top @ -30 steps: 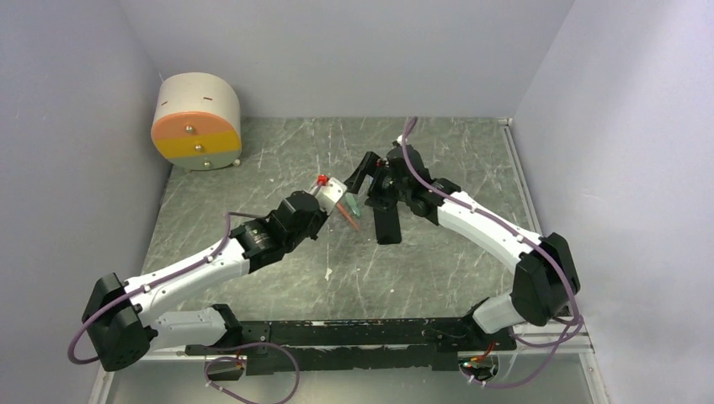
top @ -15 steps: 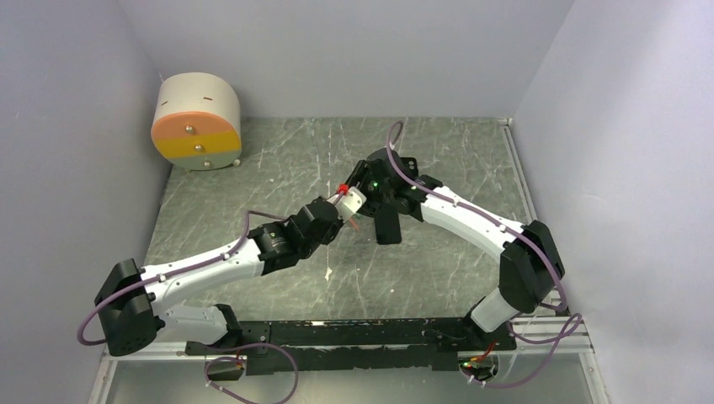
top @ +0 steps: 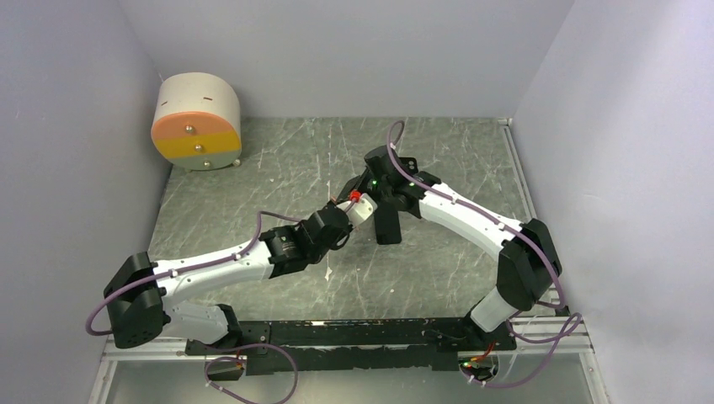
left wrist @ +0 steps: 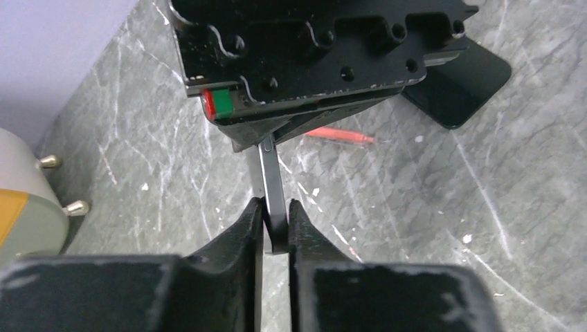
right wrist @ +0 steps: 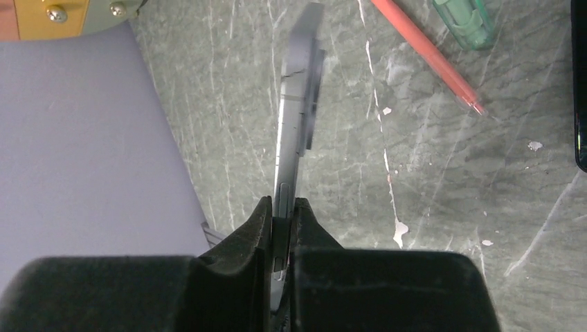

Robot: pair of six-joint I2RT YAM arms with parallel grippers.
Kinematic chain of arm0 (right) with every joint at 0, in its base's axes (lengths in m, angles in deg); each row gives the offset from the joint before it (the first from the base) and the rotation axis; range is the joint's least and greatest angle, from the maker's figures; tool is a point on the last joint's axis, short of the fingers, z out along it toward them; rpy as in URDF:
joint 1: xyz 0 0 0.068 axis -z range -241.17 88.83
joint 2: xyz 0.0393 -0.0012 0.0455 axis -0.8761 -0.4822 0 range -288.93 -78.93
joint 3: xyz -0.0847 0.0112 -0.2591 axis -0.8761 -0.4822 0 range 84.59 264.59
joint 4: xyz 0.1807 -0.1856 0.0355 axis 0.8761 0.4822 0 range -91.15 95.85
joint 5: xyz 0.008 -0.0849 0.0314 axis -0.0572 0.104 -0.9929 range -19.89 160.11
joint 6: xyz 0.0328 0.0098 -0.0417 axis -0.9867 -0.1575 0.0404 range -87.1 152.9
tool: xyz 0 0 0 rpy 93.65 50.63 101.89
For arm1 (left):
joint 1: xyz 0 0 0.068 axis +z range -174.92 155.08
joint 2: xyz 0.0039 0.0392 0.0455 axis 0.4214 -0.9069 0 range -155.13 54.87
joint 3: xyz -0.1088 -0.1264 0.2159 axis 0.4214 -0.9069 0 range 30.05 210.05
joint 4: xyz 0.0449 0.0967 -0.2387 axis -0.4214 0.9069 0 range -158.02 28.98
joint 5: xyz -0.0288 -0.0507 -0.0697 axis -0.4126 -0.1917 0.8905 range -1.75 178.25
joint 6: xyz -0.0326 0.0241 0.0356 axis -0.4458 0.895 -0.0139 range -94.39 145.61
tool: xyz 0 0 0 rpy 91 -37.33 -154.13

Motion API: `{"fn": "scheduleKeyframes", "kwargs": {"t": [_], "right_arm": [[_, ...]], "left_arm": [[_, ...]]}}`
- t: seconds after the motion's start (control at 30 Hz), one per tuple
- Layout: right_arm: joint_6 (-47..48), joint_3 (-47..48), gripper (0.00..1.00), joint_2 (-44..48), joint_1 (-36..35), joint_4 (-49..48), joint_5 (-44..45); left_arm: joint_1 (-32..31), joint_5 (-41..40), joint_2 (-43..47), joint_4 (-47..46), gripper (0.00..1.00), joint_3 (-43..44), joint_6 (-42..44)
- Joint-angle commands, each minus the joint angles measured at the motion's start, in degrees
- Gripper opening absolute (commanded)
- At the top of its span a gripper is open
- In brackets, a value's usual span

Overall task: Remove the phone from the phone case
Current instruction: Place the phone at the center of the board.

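A thin grey phone [right wrist: 294, 138] with a camera bump hangs edge-on above the table, held from both ends. My right gripper [right wrist: 282, 211] is shut on one end, its side buttons between the pads. From the opposite side my left gripper [left wrist: 275, 218] is shut on the other end of the phone [left wrist: 272, 194]. In the top view the two grippers [top: 358, 206] [top: 367, 189] meet at mid-table and hide the phone. A black flat slab [top: 387, 224], which looks like the phone case, lies flat on the table just right of them [left wrist: 457, 83].
A red pen [right wrist: 422, 52] and a green translucent pen [right wrist: 467, 21] lie on the table under the grippers. A round drawer unit [top: 196, 122] with orange and yellow fronts stands in the far left corner. Walls close in the table on the left, back and right.
My right gripper has swung in and shut on the phone. The left arm has carried the phone to the right, toward it. The black slab has not moved.
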Motion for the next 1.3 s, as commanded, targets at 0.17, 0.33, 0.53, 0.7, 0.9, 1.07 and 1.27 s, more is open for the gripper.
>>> {"fn": "scheduleKeyframes", "kwargs": {"t": [0.17, 0.33, 0.53, 0.7, 0.9, 1.07, 1.27], "right_arm": [[16.38, -1.97, 0.0, 4.05, 5.15, -5.93, -4.44], [25.49, -7.59, 0.0, 7.72, 11.85, -8.32, -10.23], [40.76, -16.37, 0.0, 13.72, 23.02, -9.79, -16.66], [49.57, -22.09, 0.0, 15.03, 34.7, -10.59, -27.09], [55.77, -22.71, 0.0, 8.72, 44.03, -10.64, -38.04], [61.37, -21.69, 0.0, 3.29, 45.8, -9.38, -41.76], [63.41, -19.49, 0.0, -4.14, 46.31, -9.55, -46.47]], "left_arm": [[1.08, 4.81, 3.04, -2.51, 0.37, 4.73, -6.73], [6.16, 9.69, 4.31, 0.77, 0.64, 4.89, -12.0], [14.05, 13.63, 6.8, 6.32, 0.91, 4.55, -16.34], [21.78, 16.69, 10.0, 8.94, 0.95, 3.11, -18.8], [26.56, 12.84, 12.48, 9.82, 0.95, 0.94, -18.01], [27.98, 8.77, 14.28, 6.84, 0.95, -2.18, -18.16], [28.95, 8.17, 14.33, 6.05, 0.95, -1.86, -17.51]]}}
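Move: The phone is still held by both hands. The spot the right hand takes it to is about 21 cm to that hand's right, some 1 cm farther out and 16 cm below. From the same hand, the flat phone lies 12 cm to the right and 1 cm out, the light-blue case 11 cm right and 14 cm out, and the black case 18 cm right and 14 cm out. That spot is roughly 25 cm right of the left hand and 4 cm ahead. The phone is carried in the right hand's kept pinch some 23 cm to the right, past the flat phone, then mainly down, about 11 cm lower in all, the wrist turning some 20 degrees counter-clockwise. Meanwhile the left fingers open wide and let go, and the left hand backs off leftward, also slightly forward, rolling as it leaves. ##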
